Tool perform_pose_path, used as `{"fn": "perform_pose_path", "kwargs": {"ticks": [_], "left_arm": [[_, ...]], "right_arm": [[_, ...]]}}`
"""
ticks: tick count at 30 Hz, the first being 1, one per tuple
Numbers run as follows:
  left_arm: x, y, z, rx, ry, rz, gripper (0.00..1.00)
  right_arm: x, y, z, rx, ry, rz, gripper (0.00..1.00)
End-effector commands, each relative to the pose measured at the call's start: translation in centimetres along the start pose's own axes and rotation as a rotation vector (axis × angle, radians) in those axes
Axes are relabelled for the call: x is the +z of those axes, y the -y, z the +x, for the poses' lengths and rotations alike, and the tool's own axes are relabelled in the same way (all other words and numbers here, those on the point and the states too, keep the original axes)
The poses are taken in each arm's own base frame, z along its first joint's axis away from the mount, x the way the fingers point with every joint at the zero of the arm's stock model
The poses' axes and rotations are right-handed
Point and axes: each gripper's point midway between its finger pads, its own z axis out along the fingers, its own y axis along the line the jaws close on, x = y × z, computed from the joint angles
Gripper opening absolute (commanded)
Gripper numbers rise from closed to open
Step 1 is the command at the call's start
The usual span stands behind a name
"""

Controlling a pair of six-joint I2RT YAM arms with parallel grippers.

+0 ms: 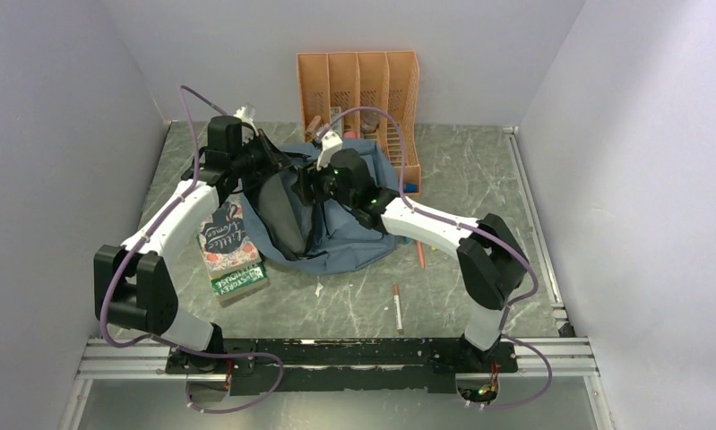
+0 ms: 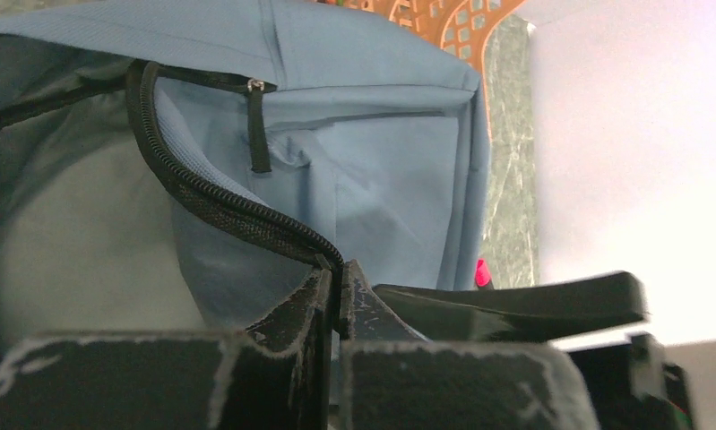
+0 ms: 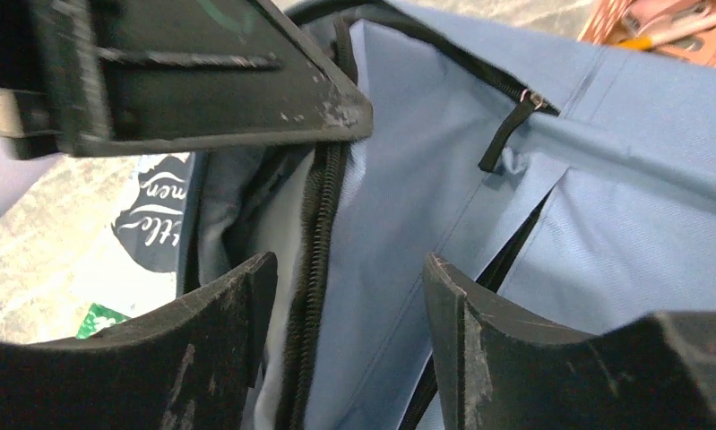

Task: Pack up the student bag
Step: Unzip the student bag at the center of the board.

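The student bag (image 1: 354, 244) is a dusty-blue fabric backpack lying in the middle of the table with its main opening unzipped. My left gripper (image 1: 273, 167) is shut on the bag's black zip edge (image 2: 219, 210), pinched right at the fingertips (image 2: 340, 269). My right gripper (image 1: 316, 186) is open; its fingers straddle the same zip edge (image 3: 318, 242) and blue fabric (image 3: 605, 233) and are starting to close. A black zip pull (image 2: 258, 125) hangs on the front pocket. The pale lining inside the bag shows.
A stack of books (image 1: 230, 249) lies left of the bag. The orange slotted file organizer (image 1: 358, 85) stands at the back wall. Two pens (image 1: 396, 306) (image 1: 419, 254) lie on the marble table at the front right. The left gripper's body (image 3: 202, 72) hangs close above my right fingers.
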Motion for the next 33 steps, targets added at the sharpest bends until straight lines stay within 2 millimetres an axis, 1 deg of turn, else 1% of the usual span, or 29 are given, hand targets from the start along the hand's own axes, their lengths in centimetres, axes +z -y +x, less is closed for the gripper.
{"fn": "perform_pose_path", "kwargs": {"ticks": [1, 2, 4, 6, 7, 8, 9, 10, 11, 12, 13, 14, 15, 17, 19, 20, 21, 22, 24, 25, 29, 31, 33], "left_arm": [[-1.5, 4.8, -2.8, 0.084, 0.077, 0.150, 0.05], [-1.4, 4.9, -2.7, 0.087, 0.073, 0.156, 0.05], [-1.4, 5.1, -2.5, 0.093, 0.069, 0.165, 0.05], [-1.4, 5.0, -2.4, 0.102, 0.065, 0.165, 0.05], [-1.4, 4.8, -2.3, 0.105, 0.064, 0.151, 0.09], [-1.5, 4.3, -2.3, 0.111, 0.067, 0.128, 0.17], [-1.6, 3.7, -2.4, 0.113, 0.076, 0.096, 0.27], [-1.8, 2.9, -2.5, 0.117, 0.088, 0.056, 0.43], [-2.0, 2.1, -2.6, 0.120, 0.101, 0.016, 0.53], [-2.3, 1.1, -2.8, 0.121, 0.121, -0.033, 0.61], [-2.5, 0.2, -2.9, 0.116, 0.132, -0.070, 0.67], [-2.8, -0.6, -2.9, 0.114, 0.140, -0.103, 0.72], [-3.1, -1.6, -2.8, 0.108, 0.144, -0.141, 0.74], [-3.5, -3.6, -2.7, 0.100, 0.156, -0.218, 0.77], [-3.9, -5.4, -2.3, 0.096, 0.159, -0.286, 0.79], [-3.9, -6.0, -1.8, 0.100, 0.150, -0.301, 0.80], [-4.0, -6.8, -1.8, 0.106, 0.159, -0.338, 0.80], [-4.2, -7.3, -1.7, 0.110, 0.158, -0.361, 0.80], [-4.2, -8.4, -1.5, 0.115, 0.143, -0.409, 0.80], [-4.0, -8.9, -1.2, 0.122, 0.130, -0.431, 0.80], [-4.1, -11.0, -0.3, 0.134, 0.070, -0.532, 0.80], [-4.4, -11.6, 0.2, 0.134, 0.058, -0.556, 0.80], [-4.6, -11.7, 0.5, 0.135, 0.061, -0.555, 0.80]], "right_arm": [[0.9, -0.3, 1.7, 0.002, -0.091, -0.050, 0.61], [1.1, -0.4, 1.6, 0.010, -0.088, -0.059, 0.60], [1.6, -0.6, 1.4, 0.018, -0.079, -0.074, 0.51], [1.7, -0.5, 1.1, 0.019, -0.068, -0.074, 0.36], [1.7, -0.4, 0.9, 0.021, -0.060, -0.067, 0.29], [1.5, -0.2, 1.0, 0.024, -0.055, -0.053, 0.21], [1.3, 0.0, 1.0, 0.030, -0.048, -0.039, 0.16], [1.0, 0.3, 0.9, 0.034, -0.038, -0.025, 0.11], [0.5, 0.5, 0.9, 0.041, -0.027, -0.013, 0.07], [0.1, 0.7, 0.9, 0.052, -0.017, 0.001, 0.02], [-0.4, 0.9, 0.9, 0.067, -0.003, 0.012, 0.00], [-1.0, 1.1, 1.1, 0.081, 0.007, 0.019, 0.00], [-1.7, 1.1, 0.7, 0.108, 0.035, 0.026, 0.00], [-3.0, 1.8, 1.0, 0.167, 0.070, 0.062, 0.00], [-4.3, 2.6, 1.7, 0.245, 0.111, 0.104, 0.00], [-5.0, 3.0, 2.0, 0.286, 0.135, 0.124, 0.00], [-5.8, 3.7, 3.0, 0.325, 0.149, 0.152, 0.00], [-6.3, 3.8, 2.8, 0.363, 0.177, 0.157, 0.00], [-7.4, 4.6, 3.2, 0.422, 0.215, 0.190, 0.00], [-7.9, 5.1, 3.8, 0.440, 0.225, 0.215, 0.00], [-9.4, 6.8, 4.1, 0.484, 0.278, 0.294, 0.00], [-10.0, 7.8, 4.7, 0.501, 0.279, 0.355, 0.00], [-10.2, 8.6, 5.5, 0.502, 0.260, 0.395, 0.00]]}}
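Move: The zipped edge of the bag's front panel runs just under the open right fingers, about 3 cm down and 1 cm left. The left hand still pinches that edge some 6 cm ahead of the right hand and 2 cm left. From the right hand, the zipper pull lies roughly 8 cm ahead, 6 cm down, and the organizer 14 cm ahead, 13 cm right. From the left hand, the bag's left rim is about 9 cm left, 4 cm back and 9 cm down; the black book, 15 cm left, 16 cm back. The front panel's zipped edge changes hands: the right fingers sink about 3 cm and shut on it while the left still holds. The left then opens, lets go and swings some 10 cm left, rising slightly before dropping towards the left rim. Keeping its pinch, the right drags the edge about 12 cm right, some 4 cm back and a little lower, turning clockwise. ##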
